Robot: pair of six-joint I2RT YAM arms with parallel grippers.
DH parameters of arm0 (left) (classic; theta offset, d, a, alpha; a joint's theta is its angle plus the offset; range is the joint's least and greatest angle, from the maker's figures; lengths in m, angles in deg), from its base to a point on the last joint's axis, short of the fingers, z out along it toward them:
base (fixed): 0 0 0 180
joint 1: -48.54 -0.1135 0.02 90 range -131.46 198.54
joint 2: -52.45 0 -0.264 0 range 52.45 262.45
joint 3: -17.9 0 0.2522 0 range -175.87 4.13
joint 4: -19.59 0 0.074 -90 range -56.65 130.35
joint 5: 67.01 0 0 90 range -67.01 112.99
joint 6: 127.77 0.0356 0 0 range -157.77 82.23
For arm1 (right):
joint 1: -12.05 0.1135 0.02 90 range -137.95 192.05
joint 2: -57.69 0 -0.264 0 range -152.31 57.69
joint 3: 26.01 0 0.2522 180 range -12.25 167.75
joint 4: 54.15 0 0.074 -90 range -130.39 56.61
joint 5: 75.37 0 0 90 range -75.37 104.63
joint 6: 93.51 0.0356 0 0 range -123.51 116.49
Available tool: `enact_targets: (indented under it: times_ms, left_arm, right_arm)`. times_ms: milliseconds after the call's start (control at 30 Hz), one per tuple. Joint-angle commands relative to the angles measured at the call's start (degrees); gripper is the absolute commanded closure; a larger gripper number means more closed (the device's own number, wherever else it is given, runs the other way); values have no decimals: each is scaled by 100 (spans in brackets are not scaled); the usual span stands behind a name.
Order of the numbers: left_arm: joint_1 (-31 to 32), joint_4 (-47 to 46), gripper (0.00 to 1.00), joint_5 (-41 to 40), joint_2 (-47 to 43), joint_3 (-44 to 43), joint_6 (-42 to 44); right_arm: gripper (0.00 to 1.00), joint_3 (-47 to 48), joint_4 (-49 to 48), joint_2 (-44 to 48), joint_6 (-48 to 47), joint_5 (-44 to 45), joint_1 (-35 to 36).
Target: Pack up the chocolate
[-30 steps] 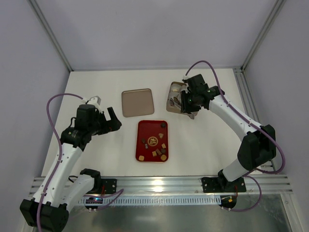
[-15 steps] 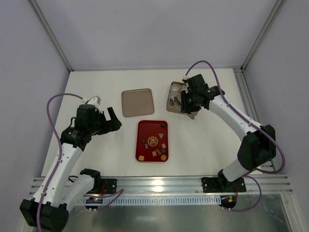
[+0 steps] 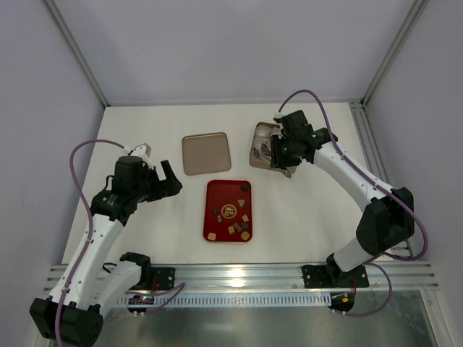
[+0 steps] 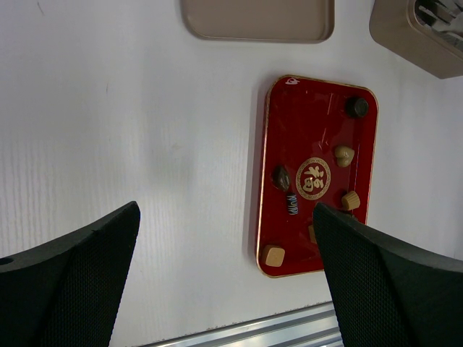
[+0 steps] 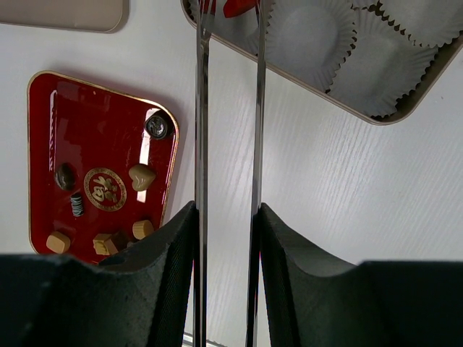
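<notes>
The chocolate lies as several small dark and tan pieces on the red tray. In the left wrist view I see a tan heart and a dark round piece. My right gripper is shut on metal tongs, one blade against each finger. The blades reach to the edge of the tan box of white paper cups. Something red shows between the tips. My left gripper hangs open, holding nothing, over the table left of the tray.
A flat tan lid lies beyond the red tray, left of the box. The metal rail runs along the near table edge. The cage posts stand at the far corners.
My right gripper with the tongs has stayed in place over the box. The left arm and the pieces on the tray have not moved.
</notes>
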Motion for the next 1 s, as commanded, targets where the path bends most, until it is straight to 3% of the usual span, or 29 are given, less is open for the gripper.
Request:
enact_targets:
  times_ms: [0,267,767,967]
  left_arm:
    - [14,-80,0,8,-83,-7,-25]
    - [14,-89,0,52,-109,-7,-16]
    - [23,-116,1,246,-223,-7,1]
    - [14,-133,0,342,-267,-7,2]
  right_arm:
    - [60,282,-57,334,22,4,-36]
    - [60,501,31,431,57,-48,-370]
    - [59,-70,-504,519,628,92,-3022]
    - [59,-105,-847,71,760,215,-3446]
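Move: The right hand holds the tongs with their tips over the box; the bare table right of the box is about 20 cm to its right, 5 cm ahead, 12 below. The box's middle lies some 9 cm straight ahead; the red chocolate in it is about 6 ahead and 5 left. The red tray sits roughly 14 back and 16 left. From the left hand that bare table is some 56 cm right, 13 ahead. Still holding the tongs, the right hand swings some 20 cm right, away from the box, arcing up then down, turning clockwise. ##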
